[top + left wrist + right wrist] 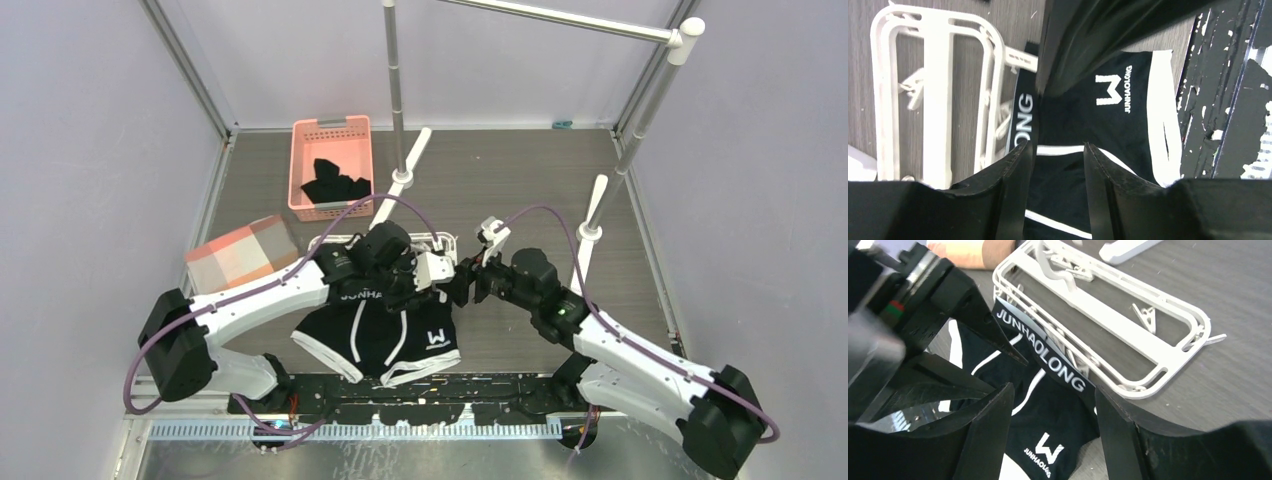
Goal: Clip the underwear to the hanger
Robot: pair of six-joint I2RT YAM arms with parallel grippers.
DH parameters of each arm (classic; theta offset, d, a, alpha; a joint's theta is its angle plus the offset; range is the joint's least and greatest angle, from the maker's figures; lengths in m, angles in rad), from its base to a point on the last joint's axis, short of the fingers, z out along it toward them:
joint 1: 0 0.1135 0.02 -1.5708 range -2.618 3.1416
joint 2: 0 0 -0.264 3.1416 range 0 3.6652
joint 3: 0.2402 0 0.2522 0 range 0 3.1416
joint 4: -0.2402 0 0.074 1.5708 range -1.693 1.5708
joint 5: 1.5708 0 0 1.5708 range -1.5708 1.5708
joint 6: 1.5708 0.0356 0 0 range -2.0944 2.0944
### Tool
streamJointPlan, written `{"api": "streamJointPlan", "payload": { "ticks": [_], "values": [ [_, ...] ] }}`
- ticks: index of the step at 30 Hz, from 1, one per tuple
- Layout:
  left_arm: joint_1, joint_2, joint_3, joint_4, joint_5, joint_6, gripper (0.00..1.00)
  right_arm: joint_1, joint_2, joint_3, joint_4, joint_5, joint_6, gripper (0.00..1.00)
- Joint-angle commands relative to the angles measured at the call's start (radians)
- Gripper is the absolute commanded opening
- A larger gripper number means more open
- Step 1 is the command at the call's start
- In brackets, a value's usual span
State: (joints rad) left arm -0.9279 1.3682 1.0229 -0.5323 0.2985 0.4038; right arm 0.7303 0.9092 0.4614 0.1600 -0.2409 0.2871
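Note:
The underwear (385, 335), black briefs with white piping and a white W logo, lies flat on the table. Its lettered waistband (1045, 347) rests against the near long rail of the hanger (1128, 325), among the small clips there. Whether a clip grips the fabric, I cannot tell. The hanger is a white plastic frame lying flat, mostly hidden under the arms in the top view (440, 240). My left gripper (1058, 150) hovers open over the briefs with nothing between its fingers. My right gripper (1050, 395) is open too, above the logo corner, almost tip to tip with the left.
A pink basket (332, 165) at the back left holds dark garments (335, 185). A pink-and-white checked block (240, 252) sits behind the left arm. The grey rail stand (397, 90) rises behind on white feet (592, 210). A black worn strip (420, 385) runs along the near edge.

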Motion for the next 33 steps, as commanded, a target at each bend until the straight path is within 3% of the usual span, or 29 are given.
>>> {"api": "streamJointPlan", "payload": {
  "ticks": [1,5,10,15,24,33],
  "values": [
    [0.012,-0.118,-0.022,0.043,-0.025,-0.044,0.46,0.011,-0.123,-0.008,-0.038,0.145,-0.059,0.67],
    [0.025,-0.256,-0.049,0.034,-0.043,-0.075,0.49,0.009,-0.192,-0.016,-0.068,0.171,-0.114,0.68],
    [0.063,-0.425,-0.092,0.060,-0.139,-0.155,0.60,0.010,-0.181,0.003,-0.044,0.082,-0.183,0.70],
    [0.083,-0.553,-0.118,0.082,-0.321,-0.252,0.72,0.011,-0.010,0.095,-0.014,-0.086,-0.259,0.70],
    [0.086,-0.681,-0.127,0.016,-0.415,-0.281,0.74,0.011,0.341,0.216,0.174,-0.331,-0.534,0.69],
    [0.086,-0.773,-0.156,-0.062,-0.452,-0.276,0.75,0.006,0.618,0.514,-0.165,-0.413,-0.963,0.67]
  ]
}}
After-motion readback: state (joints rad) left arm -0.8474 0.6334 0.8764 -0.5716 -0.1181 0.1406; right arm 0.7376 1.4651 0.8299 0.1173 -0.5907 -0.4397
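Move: The left hand is about 7 cm above the underwear. The hanger's left-end clip lies some 16 cm to its left and 5 cm ahead, and the underwear's middle 5 cm left and 4 cm back. From the right hand, the hanger's middle is about 15 cm left, 12 cm ahead and 9 cm down. The hanger's right end is straight ahead some 12 cm, and the waistband's right end straight ahead 4 cm. Bring the left gripper up off the underwear and left, about 13 cm each way, opening its fingers wider and swinging them counter-clockwise to point more forward. Let the right gripper ease slightly right and up first, then sweep it roughly 10 cm left, sinking and finally reaching forward over the hanger's front rail, fingers kept open and turned some 30 degrees counter-clockwise. ##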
